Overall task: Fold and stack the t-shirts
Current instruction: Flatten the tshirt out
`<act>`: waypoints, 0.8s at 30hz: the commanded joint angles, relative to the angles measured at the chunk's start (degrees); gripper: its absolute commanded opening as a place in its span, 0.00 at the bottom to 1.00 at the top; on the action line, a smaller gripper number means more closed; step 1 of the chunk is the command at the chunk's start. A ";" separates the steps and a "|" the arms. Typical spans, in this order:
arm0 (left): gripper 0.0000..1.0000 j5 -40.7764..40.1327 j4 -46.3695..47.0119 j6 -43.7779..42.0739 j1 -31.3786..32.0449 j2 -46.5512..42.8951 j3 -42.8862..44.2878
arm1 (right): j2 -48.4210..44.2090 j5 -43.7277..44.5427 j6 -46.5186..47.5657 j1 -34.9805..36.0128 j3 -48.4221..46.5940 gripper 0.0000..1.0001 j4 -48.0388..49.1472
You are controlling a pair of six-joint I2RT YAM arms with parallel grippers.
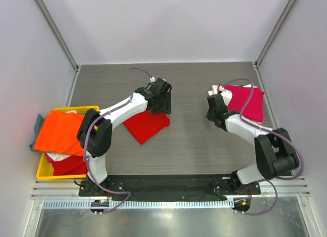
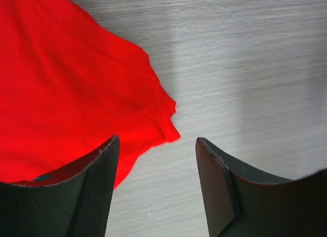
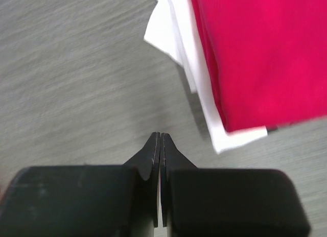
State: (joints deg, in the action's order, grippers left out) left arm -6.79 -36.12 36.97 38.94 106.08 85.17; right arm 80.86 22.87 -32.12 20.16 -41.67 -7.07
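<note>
A bright red t-shirt (image 1: 145, 125), folded, lies on the table at the middle; it also fills the upper left of the left wrist view (image 2: 66, 94). My left gripper (image 1: 162, 103) hovers over its far right corner, open and empty (image 2: 157, 140). A folded magenta-pink t-shirt (image 1: 248, 101) lies on a folded white t-shirt (image 3: 202, 89) at the far right; the pink one shows in the right wrist view (image 3: 265, 58). My right gripper (image 1: 212, 108) is shut and empty (image 3: 160, 136), just left of that stack over bare table.
A yellow crate (image 1: 43, 170) stands at the left edge, holding an orange t-shirt (image 1: 59, 132), a red one (image 1: 69, 166) and a white one under it. A grey-blue cloth (image 1: 37, 127) hangs over its left side. Walls enclose the table on three sides.
</note>
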 commanded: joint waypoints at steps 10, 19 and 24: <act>0.62 -2.88 -4.92 -1.55 0.35 1.67 5.10 | 21.08 4.02 1.18 -4.25 -20.89 0.01 -12.35; 0.62 -4.37 -7.12 -2.17 0.35 3.07 6.76 | 22.50 7.36 -1.89 -10.75 -20.56 0.01 -15.34; 0.62 -5.34 -8.09 -2.52 0.35 7.63 10.28 | 20.57 2.54 -0.85 -11.11 -19.77 0.01 -13.59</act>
State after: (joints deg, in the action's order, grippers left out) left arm -10.31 -43.24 35.46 39.00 111.42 92.23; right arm 103.79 26.79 -32.93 9.34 -61.84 -20.01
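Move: The stack of folded shirts has its middle some 16 cm to the right of the right hand and 8 cm ahead, about 5 cm lower; its left edge is only about 5 cm to the hand's right. A white flap sticking out of it lies roughly 10 cm ahead and 2 cm right. The spread red t-shirt is level with the hand, about 29 cm to its left. From the left hand the stack is about 35 cm right and 8 cm ahead. Against the left edge of the folded stack, near its closest corner, the right hand brings its shut fingertips: first forward and down beside it, about 5 cm each way, then some 6 cm to the right at that low height, pushing on the edge while turning about 15 degrees clockwise and tipping farther down. The fingers stay shut throughout. ##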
